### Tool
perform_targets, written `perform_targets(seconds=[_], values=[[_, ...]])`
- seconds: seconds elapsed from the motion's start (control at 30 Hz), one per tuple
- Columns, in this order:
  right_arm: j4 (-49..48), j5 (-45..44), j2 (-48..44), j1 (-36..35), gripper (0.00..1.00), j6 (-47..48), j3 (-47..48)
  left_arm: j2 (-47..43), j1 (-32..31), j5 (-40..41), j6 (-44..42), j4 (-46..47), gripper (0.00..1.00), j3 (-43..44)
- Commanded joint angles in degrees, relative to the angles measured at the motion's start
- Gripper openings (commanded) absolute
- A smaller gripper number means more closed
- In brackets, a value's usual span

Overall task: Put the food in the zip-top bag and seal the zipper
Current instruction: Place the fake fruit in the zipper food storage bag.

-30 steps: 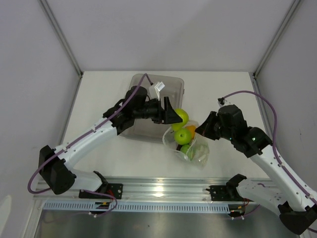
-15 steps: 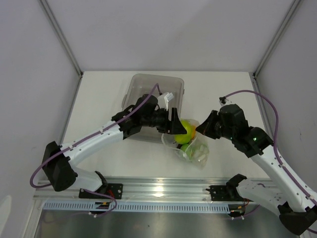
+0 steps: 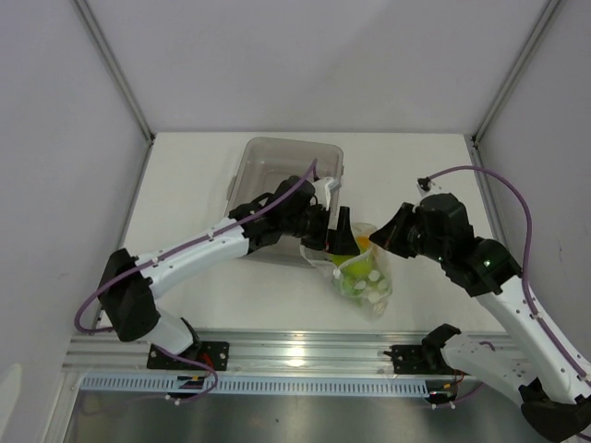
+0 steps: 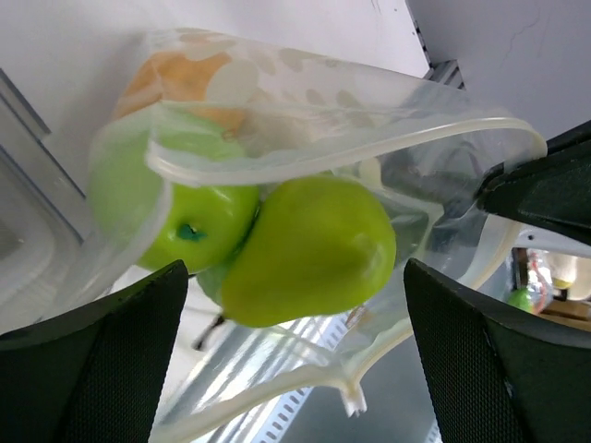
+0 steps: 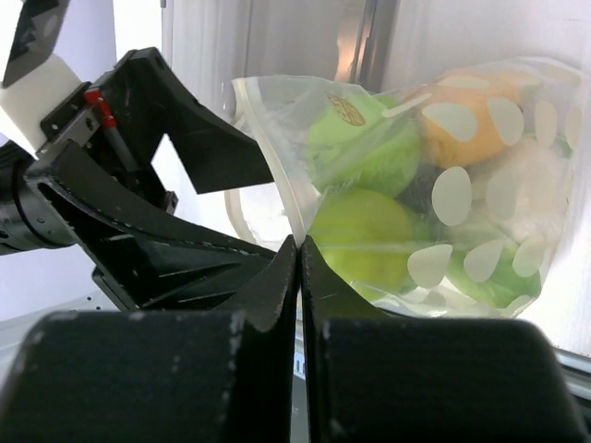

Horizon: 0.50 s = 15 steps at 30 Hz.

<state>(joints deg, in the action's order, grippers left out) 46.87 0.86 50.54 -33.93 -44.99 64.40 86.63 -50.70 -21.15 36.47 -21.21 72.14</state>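
Observation:
The zip-top bag (image 3: 366, 284) hangs between the two arms with its mouth spread. My right gripper (image 5: 300, 242) is shut on the bag's rim near the zipper (image 4: 325, 166). My left gripper (image 4: 295, 318) stands open at the mouth, touching nothing. Just beyond its fingers (image 4: 92, 369) a green fruit (image 4: 309, 245) lies inside the mouth against a second green fruit (image 4: 185, 221). The orange fruit (image 4: 180, 78) sits deeper in. The right wrist view shows green fruits (image 5: 365, 148), the orange one (image 5: 462, 111) and a white piece (image 5: 526, 198) through the plastic. I see no purple piece clearly.
A grey translucent tray (image 3: 288, 159) stands on the table behind the left arm (image 3: 212, 245). The right arm (image 3: 480, 263) reaches in from the right. White walls close the table at the left, back and right; a metal rail (image 3: 295, 355) runs along the near edge.
My left gripper carried a green fruit the last short way into the bag mouth, then opened and released it. The right gripper lifted the bag rim slightly.

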Motion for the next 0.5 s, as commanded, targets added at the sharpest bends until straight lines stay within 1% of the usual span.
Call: perform_targets(seconds=[0.0, 0.07, 0.2, 0.27, 0.3, 0.37, 0.4, 0.47], values=[[-0.38, -0.86, -2.2, 0.88, 0.0, 0.25, 1.52, -4.53, -0.28, 3.82, -4.03, -0.32, 1.0, 1.34], [-0.12, -0.78, -2.99, 1.06, 0.0, 0.26, 0.82, -7.69, -0.28, 5.67, -5.43, 0.29, 1.0, 0.2], [1.11, -0.86, -4.31, 1.5, 0.0, 0.34, -0.59, -12.97, -0.28, 12.61, -10.35, -0.93, 0.99, -0.16], [2.08, -0.86, -4.84, 1.68, 0.0, 0.43, -0.94, -15.51, -0.28, 18.74, -11.94, -2.16, 0.99, -0.24], [2.26, -0.86, -5.19, 1.76, 0.0, 0.43, -1.03, -16.14, -0.19, 18.77, -12.21, -2.86, 1.0, 0.1], [2.35, -0.86, -5.8, 1.85, 0.0, 0.34, -1.64, -17.02, -0.02, 23.06, -12.74, -4.44, 1.0, 1.24], [2.35, -0.86, -6.42, 1.85, 0.0, 0.34, -1.91, -17.02, 0.68, 23.78, -12.82, -6.45, 0.99, 1.51], [2.7, -0.86, -6.77, 1.85, 0.0, 0.26, -2.26, -17.11, 1.47, 23.43, -13.0, -7.43, 0.99, 1.6]])
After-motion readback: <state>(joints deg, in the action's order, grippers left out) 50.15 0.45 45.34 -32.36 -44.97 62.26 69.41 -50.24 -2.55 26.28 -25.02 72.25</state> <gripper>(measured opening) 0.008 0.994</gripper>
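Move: The yellow-green pear, already let go, sits in the bag some 4 cm right of the open left hand, 2 cm back and 6 cm below. The green apple is about 7 cm straight below that hand, and the orange some 6 cm right, 2 cm ahead and 8 cm below. The empty container's middle is roughly 16 cm ahead, 15 cm left and 12 cm lower. From the right hand, the pear lies 3 cm left, 2 cm back and about 7 cm down. Up by about 9 cm and left by some 7 cm, drifting slightly forward, the left hand backs out of the bag's mouth and away from the pear, fingers still wide open and swinging forward as the wrist turns some 25 degrees. The right hand keeps its pinch on the bag's rim and eases a couple of centimetres right and back. ##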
